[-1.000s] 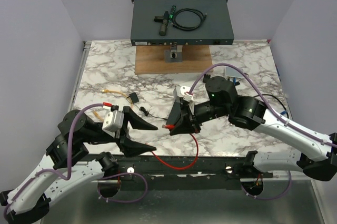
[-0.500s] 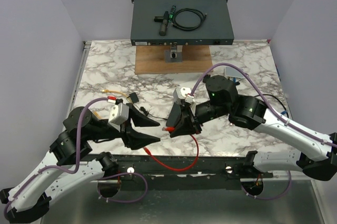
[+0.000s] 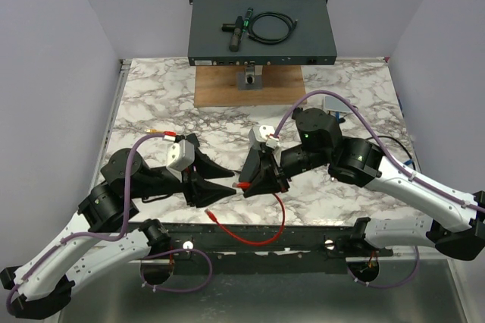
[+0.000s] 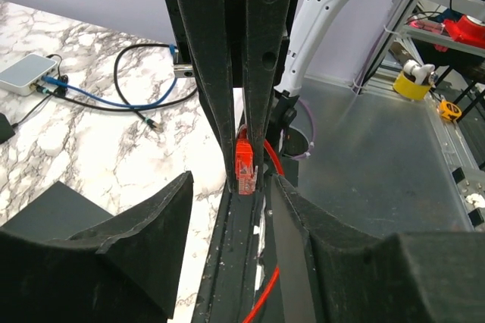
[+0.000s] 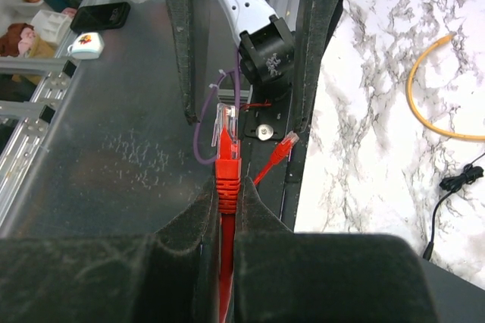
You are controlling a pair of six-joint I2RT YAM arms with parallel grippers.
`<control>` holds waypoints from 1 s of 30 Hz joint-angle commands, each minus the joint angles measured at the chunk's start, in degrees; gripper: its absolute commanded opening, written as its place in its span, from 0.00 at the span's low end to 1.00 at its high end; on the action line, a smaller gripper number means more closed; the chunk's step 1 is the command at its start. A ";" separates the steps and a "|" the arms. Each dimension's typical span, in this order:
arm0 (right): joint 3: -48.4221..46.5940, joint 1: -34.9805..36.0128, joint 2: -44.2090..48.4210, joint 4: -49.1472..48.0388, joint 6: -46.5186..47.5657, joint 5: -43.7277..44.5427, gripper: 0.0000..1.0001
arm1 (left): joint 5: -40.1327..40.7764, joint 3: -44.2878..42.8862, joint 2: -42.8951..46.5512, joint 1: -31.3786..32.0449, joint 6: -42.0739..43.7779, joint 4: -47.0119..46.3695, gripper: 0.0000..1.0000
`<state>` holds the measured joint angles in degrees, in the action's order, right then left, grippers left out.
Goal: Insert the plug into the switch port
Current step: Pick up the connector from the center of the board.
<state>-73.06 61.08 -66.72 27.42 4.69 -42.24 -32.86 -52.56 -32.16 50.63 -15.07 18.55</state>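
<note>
My right gripper (image 3: 246, 184) is shut on the ribbed boot of the red cable's plug (image 3: 243, 184), which hangs above the table's front edge. In the right wrist view the plug (image 5: 227, 148) sticks out past my right gripper (image 5: 225, 198), clear tip forward. My left gripper (image 3: 231, 184) faces it, open, with a finger on each side of the plug tip and not touching it. The left wrist view shows the plug (image 4: 245, 164) just beyond my left gripper (image 4: 231, 186). The switch (image 3: 261, 31) is a black rack box at the back, with its ports on the front face.
The red cable (image 3: 280, 221) loops below the table edge; its other plug (image 5: 286, 143) hangs free. A yellow cable (image 3: 163, 135) lies at the left. A wooden board (image 3: 220, 88) with a metal bracket (image 3: 251, 78) sits before the switch. A black coiled cable (image 3: 269, 27) lies on the switch.
My left gripper has moved up and to the right toward the plug, and its jaws have narrowed. The right arm and the plug have stayed put.
</note>
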 commanded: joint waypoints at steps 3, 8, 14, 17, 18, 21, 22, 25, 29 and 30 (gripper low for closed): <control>-1.83 0.27 -0.06 -1.76 0.85 -0.21 0.01 | 1.00 -0.10 -0.33 -0.07 -0.14 -0.19 0.35; -1.83 0.27 -0.21 -1.75 0.94 -0.11 0.01 | 0.72 -0.18 -0.70 -0.09 -0.05 0.00 0.28; -1.98 0.32 -0.82 -1.50 1.11 0.20 0.01 | -0.26 -0.35 -1.07 -0.24 0.04 0.00 0.20; -2.09 0.30 -1.37 -1.10 1.29 0.57 0.01 | -0.88 -0.36 -1.07 -0.34 0.11 -0.06 0.14; -2.09 0.35 -1.54 -0.98 1.37 0.81 0.01 | -1.16 -0.36 -1.14 -0.40 0.13 -0.08 0.11; -2.18 0.31 -1.95 -0.79 1.46 1.45 0.01 | -1.55 -0.40 -1.20 -0.53 0.13 -0.08 0.00; -2.18 0.28 -2.01 -0.79 1.46 1.62 0.01 | -1.70 -0.36 -1.15 -0.53 0.13 -0.09 0.00; -2.11 0.27 -2.00 -1.01 1.29 2.48 0.01 | -2.03 -0.10 -0.86 -0.62 0.19 -0.18 0.00; -2.01 0.31 -1.60 -1.05 1.20 3.67 0.02 | -2.21 0.08 -0.53 -0.60 0.14 -0.12 0.00; -1.88 0.29 -1.45 -1.13 0.99 4.50 0.08 | -2.23 0.16 -0.47 -0.66 0.01 -0.15 0.00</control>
<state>-73.10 61.08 -68.20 27.07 5.50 -40.80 -33.69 -52.56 -32.84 50.26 -15.25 19.40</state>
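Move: The red plug, held by its boot in my right fingers with the clear end facing my left hand, sits about 3 cm to the right of my left hand, level with it in height and reach. The cable's free plug dangles some 7 cm back, 4 cm to the left and roughly 6 cm lower. The black pad lies about 12 cm ahead, 9 cm to the right and some 22 cm below. From my right hand the held plug is about 2 cm to the left. I close my left fingers from about half open to nearly shut, pinching the clear head of the red plug from both sides while that hand stays almost in place, sinking only about half a centimetre. My right hand keeps its grip on the boot and, midway through, eases about 1 cm forward, down and left, feeding the plug towards my left fingertips. ##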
